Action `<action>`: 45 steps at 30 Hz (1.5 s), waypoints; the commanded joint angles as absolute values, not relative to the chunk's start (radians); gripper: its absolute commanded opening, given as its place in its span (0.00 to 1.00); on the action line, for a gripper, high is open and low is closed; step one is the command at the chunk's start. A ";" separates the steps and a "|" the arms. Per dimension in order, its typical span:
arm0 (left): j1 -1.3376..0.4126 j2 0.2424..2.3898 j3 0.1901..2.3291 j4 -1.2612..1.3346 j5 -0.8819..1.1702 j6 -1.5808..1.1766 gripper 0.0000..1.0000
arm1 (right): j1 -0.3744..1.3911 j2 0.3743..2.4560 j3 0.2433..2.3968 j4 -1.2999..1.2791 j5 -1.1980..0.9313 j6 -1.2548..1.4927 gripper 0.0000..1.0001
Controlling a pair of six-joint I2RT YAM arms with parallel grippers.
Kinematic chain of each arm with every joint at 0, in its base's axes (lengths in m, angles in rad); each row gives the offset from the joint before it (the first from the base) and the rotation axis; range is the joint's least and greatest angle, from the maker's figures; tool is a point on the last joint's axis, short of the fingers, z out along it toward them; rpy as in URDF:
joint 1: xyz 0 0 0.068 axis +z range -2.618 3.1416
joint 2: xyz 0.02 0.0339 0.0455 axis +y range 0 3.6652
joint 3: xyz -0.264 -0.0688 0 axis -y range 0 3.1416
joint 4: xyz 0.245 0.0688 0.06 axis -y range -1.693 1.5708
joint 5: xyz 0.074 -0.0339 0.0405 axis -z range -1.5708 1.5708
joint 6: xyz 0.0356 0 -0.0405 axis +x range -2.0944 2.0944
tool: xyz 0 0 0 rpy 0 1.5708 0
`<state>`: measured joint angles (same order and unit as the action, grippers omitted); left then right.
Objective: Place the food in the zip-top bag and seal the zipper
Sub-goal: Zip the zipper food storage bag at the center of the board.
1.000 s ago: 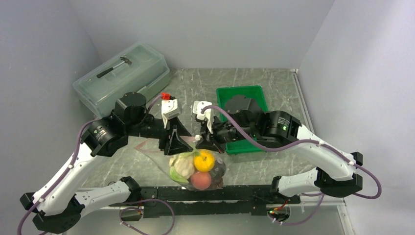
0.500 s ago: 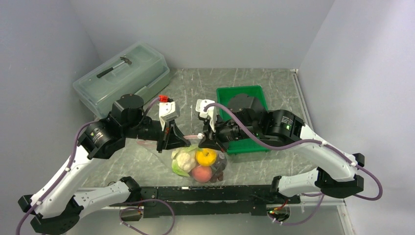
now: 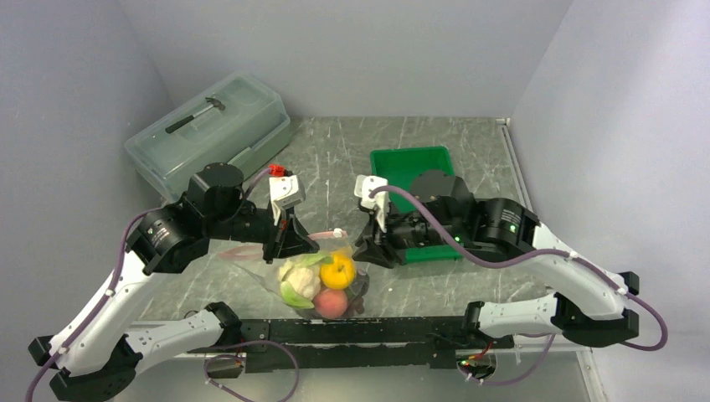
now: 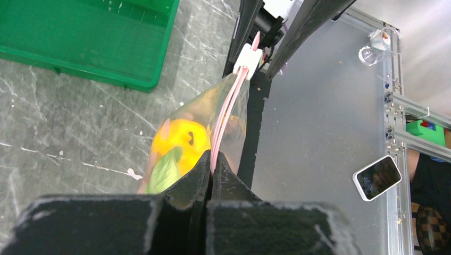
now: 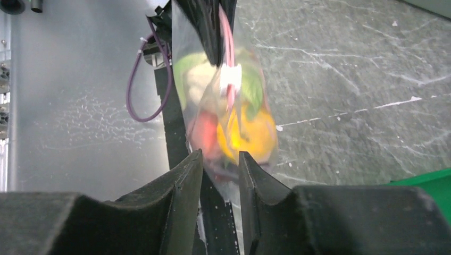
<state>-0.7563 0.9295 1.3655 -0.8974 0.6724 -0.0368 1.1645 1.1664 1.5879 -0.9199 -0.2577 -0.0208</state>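
Note:
The clear zip-top bag (image 3: 322, 280) hangs above the front part of the table, holding the food: a white cauliflower (image 3: 299, 276), an orange (image 3: 337, 271) and a pink-red peach (image 3: 331, 302). My left gripper (image 3: 301, 244) is shut on the pink zipper (image 4: 228, 103) partway along, its jaws (image 4: 211, 159) pinching the strip. A white slider (image 4: 248, 54) sits at the strip's far end. My right gripper (image 3: 374, 251) stands open just right of the bag, with its jaws (image 5: 220, 155) apart and empty.
A green tray (image 3: 410, 163) lies behind the right arm. A large translucent lidded box (image 3: 209, 126) stands at the back left. A black rail (image 3: 360, 331) runs along the near edge.
The left gripper shut on the zipper strip. The right gripper let go of the bag, opened and drew back to the right. The bag shifted left.

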 commanded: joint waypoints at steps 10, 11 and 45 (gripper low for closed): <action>-0.754 0.907 1.461 -0.878 0.634 -0.011 0.00 | 1.161 1.026 1.457 -0.688 -0.243 0.037 0.48; -0.753 0.907 1.463 -0.880 0.630 -0.012 0.00 | 1.161 1.022 1.443 -0.657 -0.241 0.043 0.49; -0.754 0.896 1.476 -0.868 0.628 -0.019 0.00 | 1.161 0.891 1.228 -0.283 -0.150 0.034 0.53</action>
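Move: The slider on the bag's zipper is just off my opening right fingers, about 3 cm to the left, 1 cm ahead and 1 cm up. From my left hand, which pinches the zipper, it is some 4 cm to the right and about 1 cm ahead and up. In the bag, about 11 cm below my right hand, are the yellow pepper, 3 cm left and 2 ahead, and the cauliflower, level and 9 left. The peach is 3 cm back, 4 left and some 14 below. I open my right fingers wider beside the slider and draw off about 2 cm to the right. Then I swing back left some 5 cm as the fingertips tilt up, and finally rise and ease right again, ending about 5 cm higher and turned some 25 degrees, fingers almost level. My left hand keeps its pinch on the zipper and lifts it a centimetre up and left. ##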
